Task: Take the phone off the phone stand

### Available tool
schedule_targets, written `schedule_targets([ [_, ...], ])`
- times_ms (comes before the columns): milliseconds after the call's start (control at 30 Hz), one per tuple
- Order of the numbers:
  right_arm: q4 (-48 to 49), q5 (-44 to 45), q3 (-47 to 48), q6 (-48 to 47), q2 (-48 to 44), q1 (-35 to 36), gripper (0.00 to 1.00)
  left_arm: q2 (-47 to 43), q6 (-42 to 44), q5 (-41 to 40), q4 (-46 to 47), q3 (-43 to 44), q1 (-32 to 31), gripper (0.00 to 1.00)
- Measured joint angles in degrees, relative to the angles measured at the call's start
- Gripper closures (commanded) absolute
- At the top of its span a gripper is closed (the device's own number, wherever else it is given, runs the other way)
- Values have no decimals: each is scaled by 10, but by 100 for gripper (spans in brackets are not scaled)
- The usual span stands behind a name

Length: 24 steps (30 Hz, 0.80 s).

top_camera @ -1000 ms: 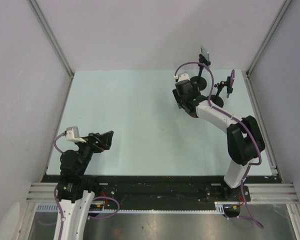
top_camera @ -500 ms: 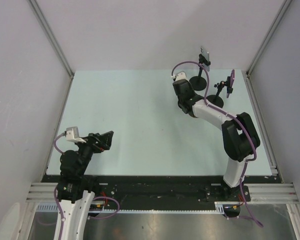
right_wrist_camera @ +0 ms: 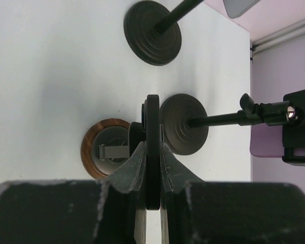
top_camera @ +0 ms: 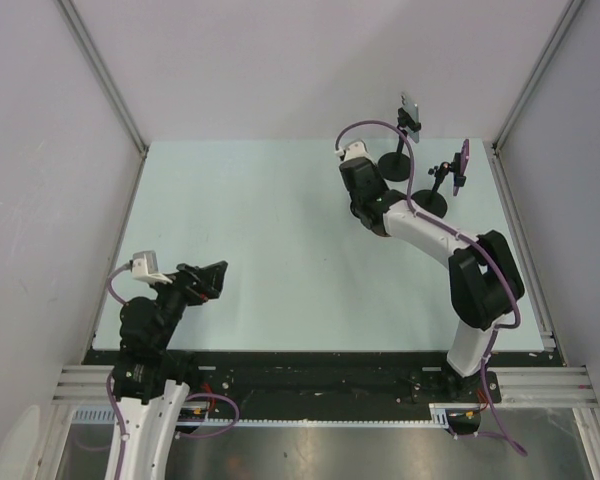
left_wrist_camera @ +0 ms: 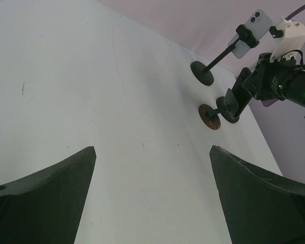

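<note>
In the right wrist view a thin black phone (right_wrist_camera: 152,152) stands edge-on against the phone stand (right_wrist_camera: 95,147), which has a round wood-rimmed base. My right gripper (right_wrist_camera: 152,146) is shut on the phone, one finger pressed on each flat face. From the top view the right gripper (top_camera: 373,212) covers the phone and stand. The stand's wooden base (left_wrist_camera: 208,119) also shows in the left wrist view, under the right arm. My left gripper (left_wrist_camera: 152,152) hangs open over bare table at the near left (top_camera: 205,280), holding nothing.
Two other stands with black round bases (right_wrist_camera: 152,32) (right_wrist_camera: 184,123) stand close behind the right gripper. One holds a silver phone (top_camera: 410,108), the other a purple phone (top_camera: 463,160). Walls enclose the table at the back and on both sides.
My right gripper has closed from open onto the black phone, and the right arm has shifted a little upwards and towards the back. The left arm has not moved.
</note>
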Motion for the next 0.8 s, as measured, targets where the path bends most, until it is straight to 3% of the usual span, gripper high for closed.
schedule_targets([
  [233,-64,-6,54,41,-39,27,100,49,-6,-12,-4,41,0,0],
  [467,-181,-39,127,165,-108,43,100,155,-18,-24,-1,94,-33,0],
  [533,-212,-50,135,204,-125,45,100,198,-20,-45,0,107,-72,0],
  [800,-331,-108,134,352,-180,49,100,367,-10,-211,35,173,-353,0],
])
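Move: The right hand already pinches the dark phone; the low wooden-based phone stand is about 4 cm to its right, level fore and aft, its middle some 9 cm below. The purple-phone stand is about 17 cm right and 5 cm ahead; the tall stand is roughly 17 cm ahead and 9 cm right, both middles a little below. From the left hand the phone stand lies about 25 cm ahead, 40 cm right and 13 cm down. Right hand, still pinching the phone, lifts about 12 cm and 10 back from the stand; left swings right. ##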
